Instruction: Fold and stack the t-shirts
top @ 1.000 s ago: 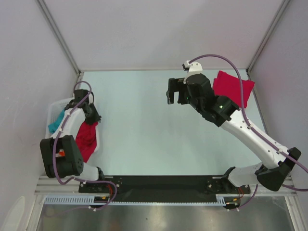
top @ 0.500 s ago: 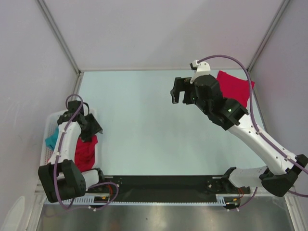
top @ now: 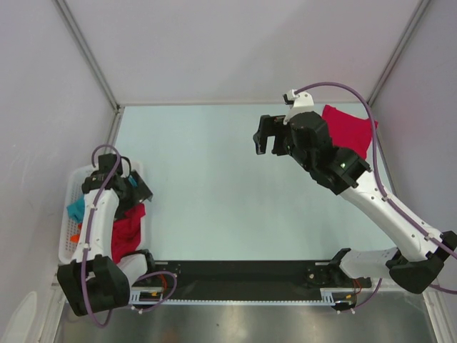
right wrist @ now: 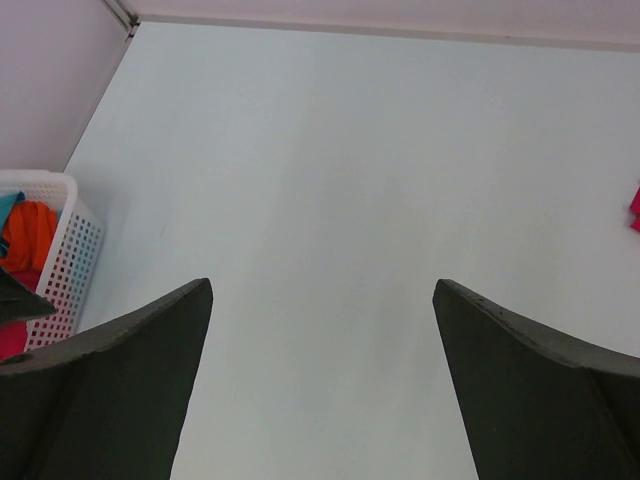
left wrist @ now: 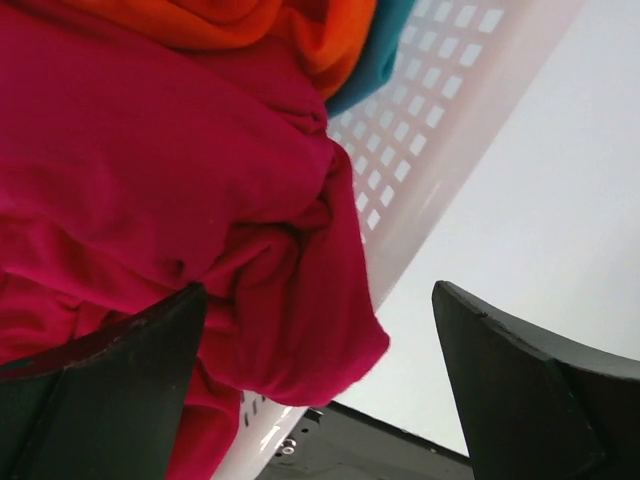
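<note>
A crumpled crimson t-shirt (top: 127,227) lies in the white basket (top: 66,214) at the left and hangs over its table-side wall. My left gripper (top: 137,190) hovers just above it, open. In the left wrist view a fold of this t-shirt (left wrist: 250,250) sits between the spread fingers (left wrist: 120,380) of the left gripper (left wrist: 320,290), and nothing pinches it. A folded crimson t-shirt (top: 351,128) rests at the table's back right. My right gripper (top: 265,141) hangs open over the bare table (right wrist: 330,150) with nothing in it.
The basket (left wrist: 440,120) also holds orange cloth (left wrist: 250,25) and teal cloth (top: 76,210). From the right wrist, the basket (right wrist: 62,250) shows at far left. Grey walls and metal posts enclose the table; a black rail (top: 243,275) runs along the near edge.
My left gripper has opened and let go of the crumpled t-shirt, which dropped into the basket. The left arm drew back toward the near left. The right arm shifted slightly right.
</note>
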You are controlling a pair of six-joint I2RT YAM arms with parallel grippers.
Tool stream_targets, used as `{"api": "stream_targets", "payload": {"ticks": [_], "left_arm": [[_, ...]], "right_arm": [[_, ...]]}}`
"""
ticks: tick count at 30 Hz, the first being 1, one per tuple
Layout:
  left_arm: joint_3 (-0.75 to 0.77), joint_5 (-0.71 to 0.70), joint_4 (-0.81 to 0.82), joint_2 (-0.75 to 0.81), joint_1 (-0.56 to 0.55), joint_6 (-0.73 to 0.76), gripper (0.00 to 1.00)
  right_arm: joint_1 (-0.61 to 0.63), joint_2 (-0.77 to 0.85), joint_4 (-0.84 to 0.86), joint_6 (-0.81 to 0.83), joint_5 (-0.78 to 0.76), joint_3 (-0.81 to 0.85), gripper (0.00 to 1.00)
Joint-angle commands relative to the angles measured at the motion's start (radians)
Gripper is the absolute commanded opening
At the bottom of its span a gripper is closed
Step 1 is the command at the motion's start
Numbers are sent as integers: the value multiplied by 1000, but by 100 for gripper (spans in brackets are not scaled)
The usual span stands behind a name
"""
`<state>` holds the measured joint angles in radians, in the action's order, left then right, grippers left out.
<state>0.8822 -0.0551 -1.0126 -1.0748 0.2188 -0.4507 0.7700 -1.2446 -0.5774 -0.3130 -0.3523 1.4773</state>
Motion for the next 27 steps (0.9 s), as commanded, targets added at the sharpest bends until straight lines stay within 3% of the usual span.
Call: {"api": "stream_targets", "payload": {"ticks": [1,4,9,16,27], "left_arm": [[55,-115,-6,0,-32,24,99],[98,-155,-11,-19,-35,24,100],[161,-75,-20,-34,-50,-17,100],[258,-264,-70,-86,-246,-71,100],[235,-333,-93,-160,-381,-108,100]], "right_arm": [[-3,31,24,-8,9,1,100],[-3,25,22,-14,15,3,100],[-3,19,14,-11,10,8,99],[-3,14,5,-3,-7,-2,99],[-3,-12,7,5,-11,5,99]]}}
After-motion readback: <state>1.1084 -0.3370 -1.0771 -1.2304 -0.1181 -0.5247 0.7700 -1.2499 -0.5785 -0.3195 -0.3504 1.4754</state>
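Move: The crimson t-shirt, heaped in the white basket, has its middle about 5 cm back and 4 cm left of my left hand, some 6 cm below. The basket's right rim runs about 2 cm to my right, 3 cm lower. The orange shirt lies about 7 cm ahead and 8 cm left, the teal one 3 cm ahead and 17 cm left. From my right hand the crimson shirt is some 15 cm back, 47 cm left, 31 cm below. With fingers wide open and empty, I lift my left hand about 5 cm off the crimson shirt while carrying it some 4 cm forward, then swing it right across the basket's right rim, sinking slightly at the end. The wrist rolls about 15 degrees, left side up, and turns a little clockwise. ##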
